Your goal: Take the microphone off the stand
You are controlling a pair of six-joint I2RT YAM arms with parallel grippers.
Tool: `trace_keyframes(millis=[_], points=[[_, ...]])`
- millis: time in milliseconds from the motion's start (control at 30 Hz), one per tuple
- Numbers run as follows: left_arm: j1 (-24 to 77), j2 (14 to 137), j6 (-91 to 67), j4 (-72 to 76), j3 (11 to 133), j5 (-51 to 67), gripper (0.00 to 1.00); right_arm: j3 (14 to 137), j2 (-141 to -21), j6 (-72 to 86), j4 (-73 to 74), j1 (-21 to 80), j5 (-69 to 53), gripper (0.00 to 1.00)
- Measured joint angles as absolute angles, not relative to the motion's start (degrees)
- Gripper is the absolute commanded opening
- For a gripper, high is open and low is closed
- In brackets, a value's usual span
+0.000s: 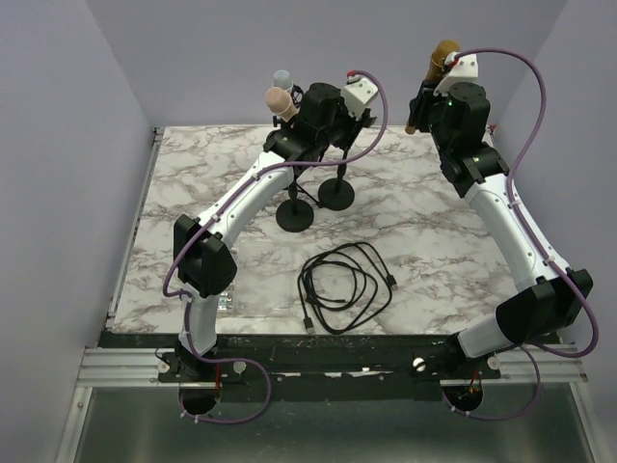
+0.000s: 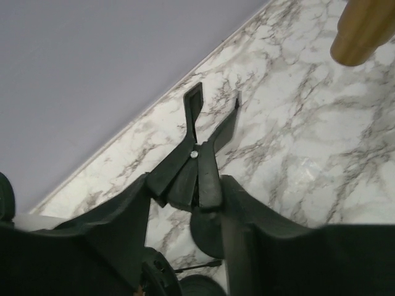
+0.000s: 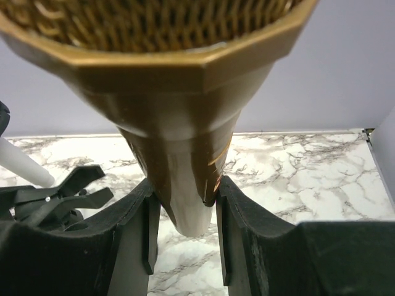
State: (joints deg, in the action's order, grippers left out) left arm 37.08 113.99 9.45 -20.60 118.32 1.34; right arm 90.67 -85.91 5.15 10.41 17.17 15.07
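Note:
My right gripper [image 1: 431,94] [image 3: 184,200] is shut on a gold-brown microphone [image 1: 442,56] [image 3: 179,111] and holds it high above the back right of the table, clear of any stand. The microphone's tip also shows in the left wrist view [image 2: 364,29]. My left gripper [image 1: 333,133] [image 2: 188,185] is closed around the black clip [image 2: 196,151] of a microphone stand [image 1: 336,196]. That clip's forked jaws are empty. The same clip shows at the left of the right wrist view [image 3: 58,194].
A pink microphone [image 1: 280,99] and a grey one [image 1: 282,77] stand up beside my left gripper. A second round stand base [image 1: 295,214] sits nearby. A coiled black cable [image 1: 342,285] lies in the middle front. Purple walls close the back and sides.

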Motion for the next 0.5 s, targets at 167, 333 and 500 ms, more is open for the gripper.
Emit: trace_keyframes(millis=[167, 333, 500], points=[[37.08, 113.86, 7.97, -21.10, 118.37, 0.60, 0.70, 90.59, -85.91, 4.86, 10.41, 17.17, 15.38, 0.01], [37.08, 113.86, 6.94, -23.64, 120.01, 0.69, 0.79, 90.59, -85.93, 5.02, 10.57, 17.17, 15.40, 0.01], [36.84, 111.55, 4.47, -26.94, 120.55, 1.61, 0.90, 89.19, -85.93, 7.84, 10.85, 17.15, 15.57, 0.01]])
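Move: The black spring clip at the top of the stand is right at the left fingertips, its middle about 2 cm ahead and 1 cm to the right, level with the hand. The gold microphone in the right gripper is roughly 15 cm to the left hand's right, about 1 cm farther out and 9 cm higher. The pink microphone stands some 13 cm to the left hand's left, level fore and aft, about 3 cm lower. From the right hand the clip lies around 14 cm left, 1 cm ahead and 7 cm below. Open the left gripper wide to let go of the spring clip, keeping the hand nearly still at first, then draw it away from the stand, about 2 cm back and nearly as much up, edging left. Keep the right fingers shut on the gold microphone and hold it in place, letting it sink about 1.5 cm at the very end. ##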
